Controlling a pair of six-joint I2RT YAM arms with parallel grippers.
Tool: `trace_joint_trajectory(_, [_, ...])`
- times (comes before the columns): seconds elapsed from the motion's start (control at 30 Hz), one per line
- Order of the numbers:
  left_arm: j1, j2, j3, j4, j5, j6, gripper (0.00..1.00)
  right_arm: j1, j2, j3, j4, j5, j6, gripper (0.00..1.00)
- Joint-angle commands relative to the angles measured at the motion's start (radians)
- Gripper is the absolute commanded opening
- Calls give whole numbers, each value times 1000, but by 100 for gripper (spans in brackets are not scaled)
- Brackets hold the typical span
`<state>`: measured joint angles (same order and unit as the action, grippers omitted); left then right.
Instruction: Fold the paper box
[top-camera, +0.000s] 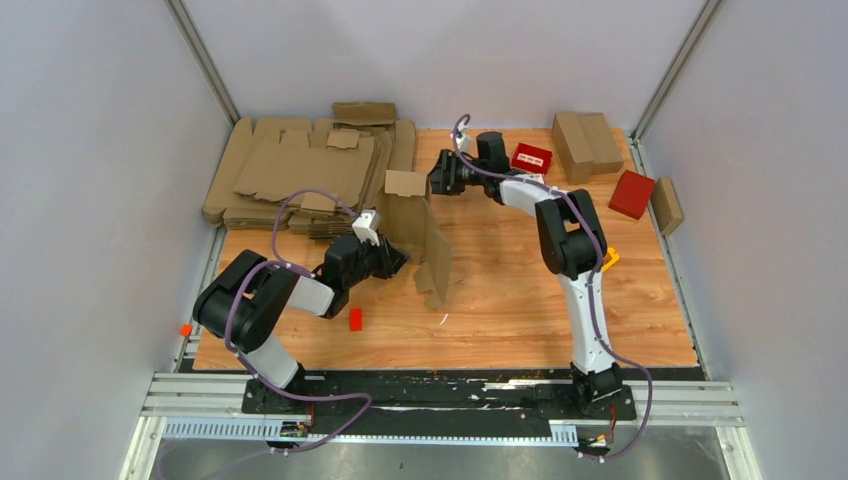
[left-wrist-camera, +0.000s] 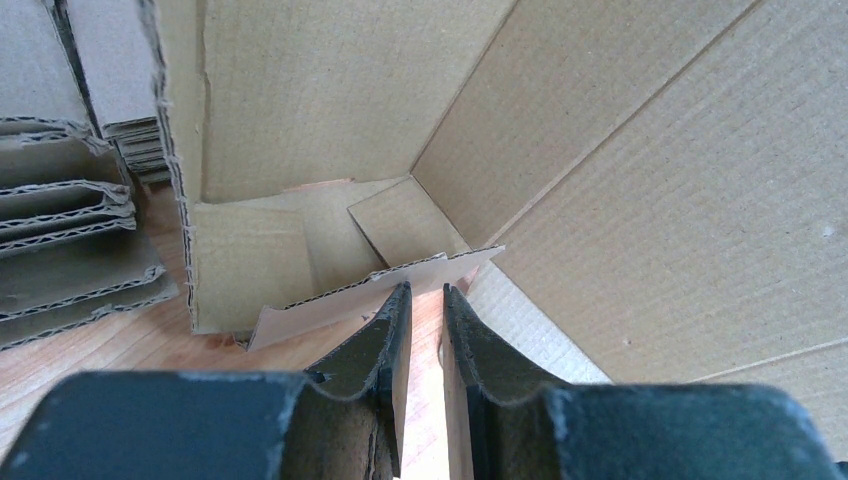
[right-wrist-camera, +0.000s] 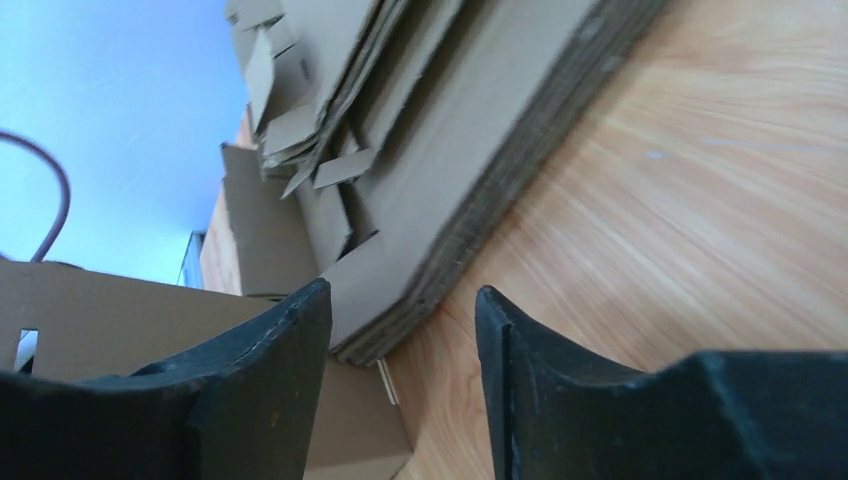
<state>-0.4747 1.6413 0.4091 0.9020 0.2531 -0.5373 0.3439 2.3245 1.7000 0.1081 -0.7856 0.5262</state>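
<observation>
The paper box (top-camera: 418, 235) stands half-folded in mid-table, its brown walls upright and a flap (top-camera: 405, 183) at the top. My left gripper (top-camera: 396, 258) is low against its left side. In the left wrist view, the left gripper (left-wrist-camera: 425, 287) has its jaws a narrow slit apart, with bare table showing through, and its tips are at the edge of a bottom flap (left-wrist-camera: 370, 285) of the paper box (left-wrist-camera: 640, 170). My right gripper (top-camera: 437, 180) hovers by the top flap. Through the right wrist camera, the right gripper (right-wrist-camera: 402, 290) is open with the paper box's edge, a corner of the cardboard pile and the table showing between its fingers.
A pile of flat cardboard blanks (top-camera: 300, 170) fills the back left. Folded brown boxes (top-camera: 585, 140) and red boxes (top-camera: 632, 193) sit at the back right. A small red piece (top-camera: 355, 318) lies near the left arm, and something yellow (top-camera: 608, 258) shows beside the right arm.
</observation>
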Motion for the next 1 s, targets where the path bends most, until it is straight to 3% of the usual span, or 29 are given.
trace_joint_trajectory(0.0, [7,-16,16,35,-2,4,25,57,68,87,103,-212,33,49])
trace_joint_trajectory(0.1, [7,-18,14,37,1,2,25,60,68,-6,203,-260,79,34])
trace_joint_trajectory(0.27, [7,-18,12,48,12,-5,25,73,31,-176,354,-287,129,20])
trace_joint_trajectory(0.57, [7,-41,-11,60,24,-6,25,94,20,-312,429,-319,157,18])
trace_joint_trajectory(0.97, [-9,-35,-60,118,79,-57,25,101,-128,-549,463,-242,123,17])
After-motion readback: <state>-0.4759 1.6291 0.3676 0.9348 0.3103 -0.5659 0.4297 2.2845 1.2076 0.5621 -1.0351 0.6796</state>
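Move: Some 12 cm back, 3 cm left and a little below the right hand lies the middle of the paper box, standing open with its flap up. From the left hand it is about 5 cm ahead and 4 cm right. The cardboard stack's middle is about 27 cm left of the right hand and roughly level with it; the pink card box lies 21 cm to that hand's right, also level with it, with the red box 6 cm beyond it. Curling around the box's far end, the right hand first swings about 4 cm left while drawing back, then keeps going back beside the right wall, some 14 cm in all, and sinks about 6 cm. It turns some 15 degrees counter-clockwise, closes its half-open fingers nearly shut, and comes to bear on the outer wall near the far corner. The left hand stays at the box's open side, fingers nearly closed, and gives back 1.5 cm late on. ##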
